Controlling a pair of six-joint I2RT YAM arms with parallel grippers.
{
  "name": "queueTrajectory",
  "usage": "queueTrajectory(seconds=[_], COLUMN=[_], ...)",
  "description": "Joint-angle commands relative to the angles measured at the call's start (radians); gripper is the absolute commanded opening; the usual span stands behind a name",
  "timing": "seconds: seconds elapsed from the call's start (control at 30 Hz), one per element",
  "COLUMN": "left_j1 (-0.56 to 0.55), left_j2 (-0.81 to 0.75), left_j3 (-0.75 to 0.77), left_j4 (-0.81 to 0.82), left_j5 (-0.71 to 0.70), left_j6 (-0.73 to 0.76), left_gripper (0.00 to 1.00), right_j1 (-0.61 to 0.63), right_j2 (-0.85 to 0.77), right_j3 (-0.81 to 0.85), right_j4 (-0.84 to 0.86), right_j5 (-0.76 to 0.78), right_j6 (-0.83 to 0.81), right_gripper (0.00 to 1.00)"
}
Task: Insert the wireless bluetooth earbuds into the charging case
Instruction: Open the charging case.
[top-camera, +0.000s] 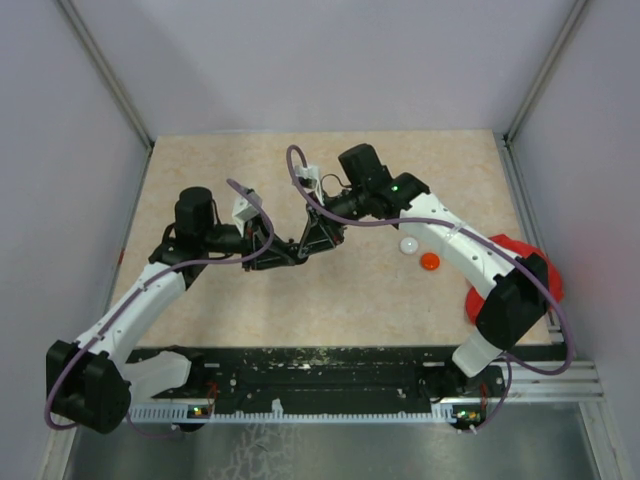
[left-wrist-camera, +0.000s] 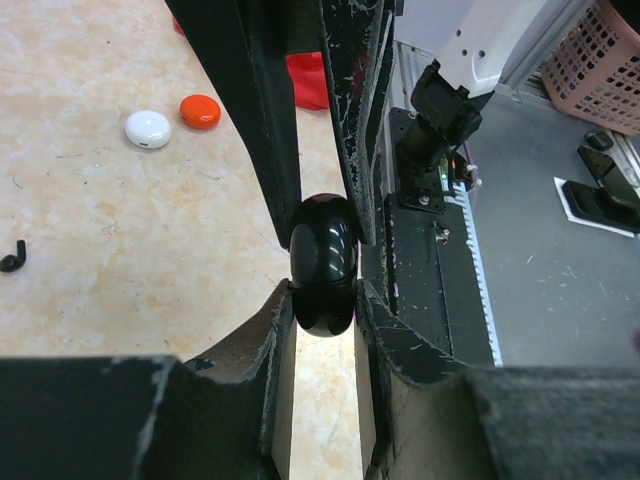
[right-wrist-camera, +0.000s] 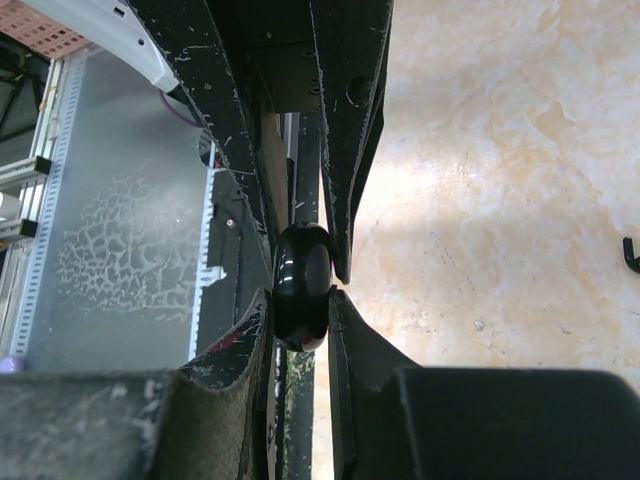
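Observation:
A glossy black round charging case (left-wrist-camera: 323, 262) hangs above the table, pinched from two sides. My left gripper (left-wrist-camera: 325, 292) is shut on its near end, both fingertips touching it. My right gripper (right-wrist-camera: 300, 302) is shut on the same black case (right-wrist-camera: 303, 275) from the opposite side. In the top view the two grippers meet tip to tip, left gripper (top-camera: 285, 252) and right gripper (top-camera: 316, 238), and the case is hidden between them. A tiny black earbud (left-wrist-camera: 12, 257) lies on the table at the left; the same earbud (right-wrist-camera: 630, 253) shows at the right wrist view's right edge.
A white round case (top-camera: 408, 245) and an orange round case (top-camera: 429, 261) lie side by side right of centre. A red cloth lump (top-camera: 515, 275) sits at the table's right edge under the right arm. A pink basket (left-wrist-camera: 600, 60) stands off the table.

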Motion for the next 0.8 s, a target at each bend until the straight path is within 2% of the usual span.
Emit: queueTrajectory(seconds=[0.0, 0.23, 0.53, 0.77], left_j1=[-0.010, -0.015, -0.017, -0.017], left_j2=[-0.036, -0.113, -0.127, -0.113], left_j3=[-0.006, -0.069, -0.086, -0.086], left_j4=[-0.011, -0.011, -0.016, -0.048], left_j5=[0.026, 0.013, -0.017, -0.281], left_j6=[0.090, 0.208, 0.222, 0.203], left_gripper=[0.01, 0.01, 0.01, 0.01], right_j1=[0.001, -0.022, -0.042, -0.084], right_j2=[-0.007, -0.033, -0.043, -0.086], right_j3=[0.044, 0.008, -0.020, -0.081], right_j4=[0.030, 0.092, 0.148, 0.255], right_j5=[0.029, 0.040, 0.049, 0.082], right_j6=[-0.005, 0.035, 0.077, 0.158], right_gripper=[0.13, 0.33, 0.41, 0.56])
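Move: The closed charging case is already pinched between both hands, its middle roughly 1 cm to the right of the left hand point, and about 1 cm to the left of the right one and level fore and aft. From the left hand, one loose black earbud lies on the table about 13 cm ahead and 10 cm right. The white case is some 8 cm ahead and 26 cm right, the orange case about 4 cm ahead and 30 cm right, all roughly 20 cm below. Rolling some 10 degrees about its own fingers so that its forward side rises, the left hand keeps its pinch on the case while easing back about 1 cm, sinking slightly, then coming forward again. The right hand opens its fingers to let go of the case and slides forward about 3 cm, turning slightly clockwise. ##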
